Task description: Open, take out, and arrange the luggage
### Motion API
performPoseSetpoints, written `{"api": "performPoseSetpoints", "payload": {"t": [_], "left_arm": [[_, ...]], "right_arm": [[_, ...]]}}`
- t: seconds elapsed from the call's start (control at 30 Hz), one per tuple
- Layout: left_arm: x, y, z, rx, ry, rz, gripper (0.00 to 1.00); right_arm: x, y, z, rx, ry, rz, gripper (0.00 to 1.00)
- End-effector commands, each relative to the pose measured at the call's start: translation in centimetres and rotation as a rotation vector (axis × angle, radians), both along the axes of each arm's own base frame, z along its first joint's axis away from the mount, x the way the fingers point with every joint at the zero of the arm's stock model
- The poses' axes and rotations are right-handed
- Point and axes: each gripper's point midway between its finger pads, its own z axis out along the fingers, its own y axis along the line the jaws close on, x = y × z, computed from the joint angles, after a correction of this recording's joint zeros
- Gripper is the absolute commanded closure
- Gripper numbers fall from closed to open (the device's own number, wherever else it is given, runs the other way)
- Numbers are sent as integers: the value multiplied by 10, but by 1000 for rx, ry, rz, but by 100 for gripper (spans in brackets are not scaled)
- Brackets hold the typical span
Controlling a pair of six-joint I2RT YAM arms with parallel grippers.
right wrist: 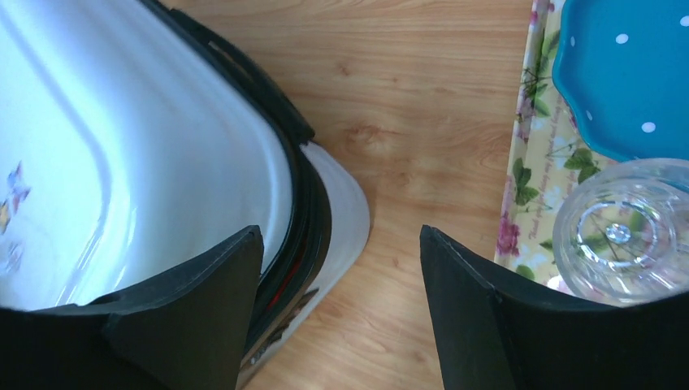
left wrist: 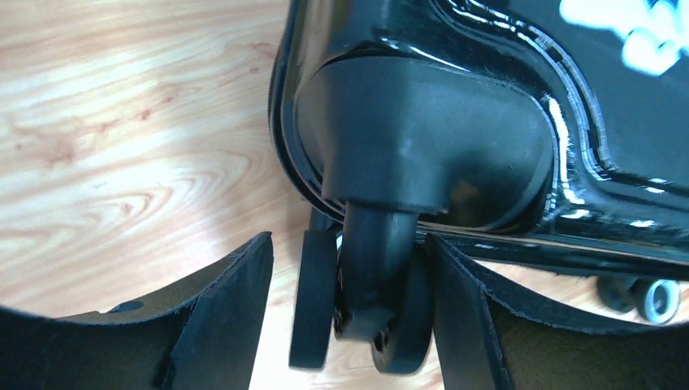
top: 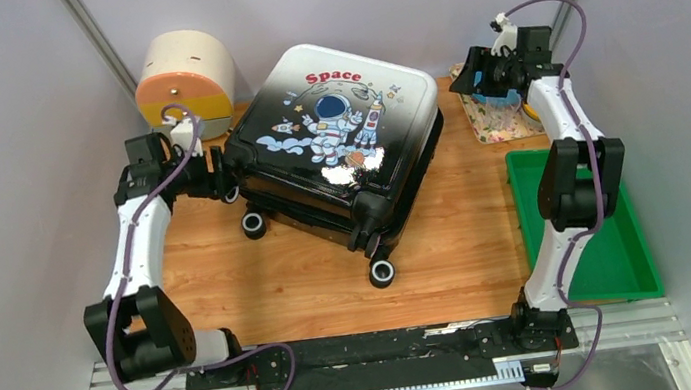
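The luggage (top: 338, 130) lies flat and closed in the middle of the wooden table, its astronaut picture and red "Space" facing up and its black wheels (top: 381, 272) toward me. My left gripper (top: 221, 176) is at its left corner. In the left wrist view that gripper (left wrist: 348, 244) stands open around a black twin caster wheel (left wrist: 378, 268). The left finger is clear of the wheel and the right finger is close against it. My right gripper (top: 479, 76) hovers open past the suitcase's far right corner (right wrist: 329, 211), with the suitcase's edge and bare table showing between its fingers (right wrist: 340, 231).
A round cream box (top: 185, 75) with orange and yellow fronts stands at the back left. A green tray (top: 632, 258) lies at the right. Under the right gripper, a floral mat (top: 491, 123) carries a blue dotted dish (right wrist: 626, 73) and a clear glass (right wrist: 621, 231).
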Motion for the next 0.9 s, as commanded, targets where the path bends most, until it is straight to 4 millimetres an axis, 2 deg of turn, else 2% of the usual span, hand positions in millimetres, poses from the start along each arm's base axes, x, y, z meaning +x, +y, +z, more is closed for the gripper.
{"api": "performPoseSetpoints", "payload": {"t": [0.0, 0.03, 0.07, 0.1, 0.17, 0.2, 0.23, 0.3, 0.33, 0.4, 0.43, 0.47, 0.5, 0.53, 0.6, 0.63, 0.67, 0.7, 0.73, 0.77, 0.8, 0.83, 0.87], "left_arm": [[6, 5, 75, -210, -218, 232, 24], [3, 9, 72, -226, -219, 275, 23], [4, 23, 78, -245, -240, 379, 23], [-1, 29, 87, -250, -266, 428, 23], [-7, 46, 82, -276, -254, 568, 23], [-13, 54, 87, -283, -275, 610, 23], [-17, 58, 78, -283, -262, 641, 23], [-27, 67, 68, -281, -233, 728, 23], [-32, 69, 55, -280, -192, 762, 23], [-45, 72, 32, -278, -103, 835, 24], [-52, 72, 13, -274, -49, 865, 25], [-57, 72, 2, -283, -8, 895, 26], [-61, 70, -7, -294, 17, 901, 26], [-67, 62, -28, -315, 69, 893, 26], [-64, 41, -30, -413, 64, 802, 27], [-68, 33, -45, -438, 87, 775, 27], [-61, 27, -39, -483, 49, 735, 28], [-60, 24, -41, -496, 48, 722, 28], [-60, 22, -45, -507, 56, 710, 28], [-57, 20, -46, -519, 63, 702, 28], [-55, 18, -46, -531, 60, 691, 28], [-53, 16, -45, -547, 53, 674, 28], [-46, 13, -42, -569, 33, 653, 28]], "right_arm": [[44, -6, 32, 55, -120, -99, 27], [50, -7, 34, 57, -132, -113, 27], [56, -8, 26, 65, -126, -126, 28], [62, -8, 28, 74, -146, -143, 29], [71, -5, 17, 77, -139, -149, 30], [76, -1, 18, 67, -153, -149, 30], [81, 0, 5, 62, -133, -155, 30], [89, 5, 2, 51, -145, -156, 32], [94, 7, -12, 49, -127, -154, 33], [100, 19, -14, 44, -130, -136, 34], [103, 23, -26, 43, -112, -128, 35], [104, 29, -30, 45, -109, -116, 35], [105, 40, -32, 51, -113, -89, 35], [105, 46, -40, 49, -106, -68, 37], [100, 62, -47, 66, -92, -6, 39], [94, 84, -54, 79, -72, 49, 40], [87, 92, -60, 93, -44, 80, 41], [76, 106, -62, 127, -24, 148, 42], [68, 112, -61, 141, -14, 180, 44], [55, 115, -73, 138, 19, 210, 44], [45, 120, -76, 149, 33, 244, 46], [37, 121, -69, 147, 22, 262, 47], [22, 120, -83, 141, 61, 275, 48]]}}
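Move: The suitcase's far right corner lies about 6 cm ahead of the right hand, 7 cm left and 8 cm below. From that hand the blue plate is some 9 cm ahead and 10 cm right, the glass 3 cm ahead and 10 cm right, both low on the mat. The left hand has the upper left wheel about 2 cm behind and 1 cm right; the lower left wheel lies 6 cm back, 4 cm right, 14 cm below. Right reaches about 9 cm forward, down and left against the suitcase corner, narrowing; left rises clear, rolls, sinks back. ##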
